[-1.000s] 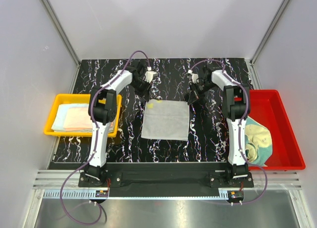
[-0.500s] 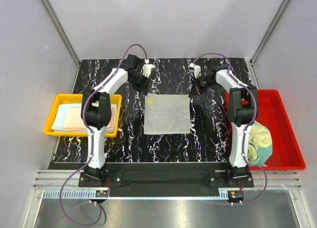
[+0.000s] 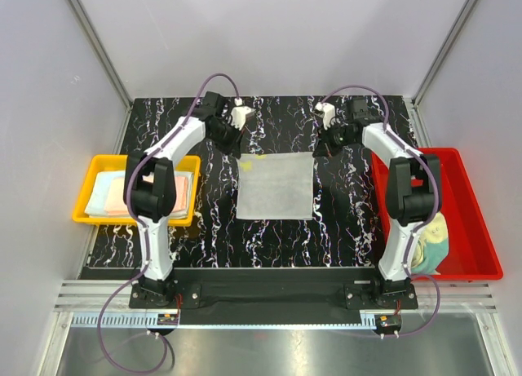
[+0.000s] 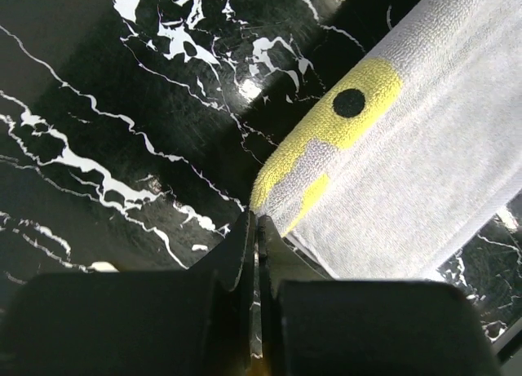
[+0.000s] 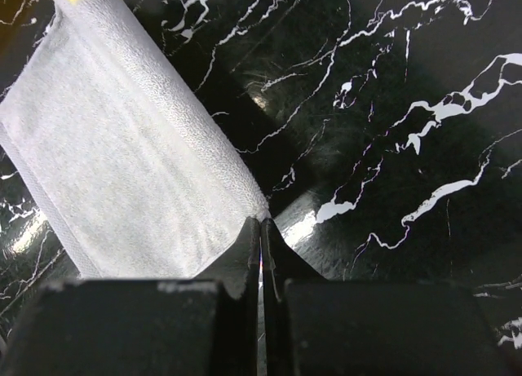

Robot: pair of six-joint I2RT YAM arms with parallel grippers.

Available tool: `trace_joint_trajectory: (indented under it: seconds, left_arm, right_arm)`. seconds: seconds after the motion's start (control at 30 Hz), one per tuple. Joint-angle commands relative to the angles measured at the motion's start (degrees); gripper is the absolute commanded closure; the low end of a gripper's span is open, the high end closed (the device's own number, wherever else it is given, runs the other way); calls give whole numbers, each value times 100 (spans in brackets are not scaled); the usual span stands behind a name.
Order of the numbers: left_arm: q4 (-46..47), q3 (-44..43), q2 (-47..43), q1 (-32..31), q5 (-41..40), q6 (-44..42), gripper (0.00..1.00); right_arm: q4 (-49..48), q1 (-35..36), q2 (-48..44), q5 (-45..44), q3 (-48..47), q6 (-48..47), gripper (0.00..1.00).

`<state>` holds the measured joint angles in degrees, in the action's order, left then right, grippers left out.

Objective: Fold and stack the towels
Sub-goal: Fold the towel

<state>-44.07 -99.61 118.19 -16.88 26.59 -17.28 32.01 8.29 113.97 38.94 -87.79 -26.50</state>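
Observation:
A pale grey towel (image 3: 276, 187) is held up by its far edge, its near edge on the black marbled table. Its far-left corner bears a yellow patch with a black dot (image 4: 349, 103). My left gripper (image 3: 241, 152) is shut on that corner, the cloth (image 4: 424, 148) reaching right up to the pinched tips (image 4: 258, 223). My right gripper (image 3: 318, 152) is shut on the far-right corner, where the towel (image 5: 122, 172) meets the tips (image 5: 262, 225). Folded light blue and pink towels (image 3: 110, 192) sit in the yellow tray. Crumpled yellow-green towels (image 3: 431, 237) lie in the red tray.
The yellow tray (image 3: 81, 205) stands at the table's left edge and the red tray (image 3: 469, 196) at its right edge. Both arms reach far out over the table towards the back wall. Grey walls close in the back and sides.
Both grippers have risen, lifting the towel's far edge off the table. The towel has shifted back and now slopes up to its raised far edge.

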Motion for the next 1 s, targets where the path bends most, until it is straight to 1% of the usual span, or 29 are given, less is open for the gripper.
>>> trace_joint_trajectory:
  seconds: [0.0, 0.1, 0.3, 0.43, 0.57, 0.67, 0.83, 0.97]
  left_arm:
    - [136, 143, -647, 27, -40, 5, 100]
    - [154, 476, -885, 19, 39, 49, 100]
    - [355, 1224, -1684, -69, 206, 286, 100]
    - [540, 2057, -2089, -254, 259, 497, 100]
    - [715, 2770, -2615, -430, 250, 690, 100]
    - [865, 3200, -2783, -465, 373, 866, 100]
    - [716, 3536, -2854, -597, 400, 981, 100]
    - [655, 3738, -2898, -658, 329, 1060, 100]
  right_arm:
    - [-449, 85, -682, -281, 314, 92, 100]
    - [-607, 172, -1024, -308, 701, 259, 100]
    - [-897, 330, -1710, -466, 1579, 724, 100]
    - [-1065, 488, -2080, -562, 2238, 1032, 100]
    - [-1100, 647, -2432, -747, 2670, 1410, 100]
    - [-1109, 744, -2652, -870, 2968, 1647, 100]
    - [-1057, 779, -2925, -923, 3399, 1885, 100]
    - [-890, 814, -2968, -932, 3479, 2105, 100]
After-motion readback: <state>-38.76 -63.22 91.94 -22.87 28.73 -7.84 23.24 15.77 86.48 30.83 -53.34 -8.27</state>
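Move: The towel's near edge, where its raised far edge is being taken, lies flat on the table. Its near left corner is about 18 cm straight back of the left hand and 8 cm below. Its near right corner is some 17 cm back, 1 cm left and 8 cm below the right hand. The yellow tray is about 32 cm left and 8 cm back of the left hand; the red tray about 38 cm right and 15 cm back of the right hand. The towel's lifted far edge, still pinched by a corner in each hand, is carried back towards the near edge lying on the table. Both arms draw straight back together, roughly 15 cm, arching up 2 to 4 cm early on and then sinking to just under their starting height. Fingers stay shut; both wrists tip some 10 degrees, and the right one also turns slightly clockwise. ##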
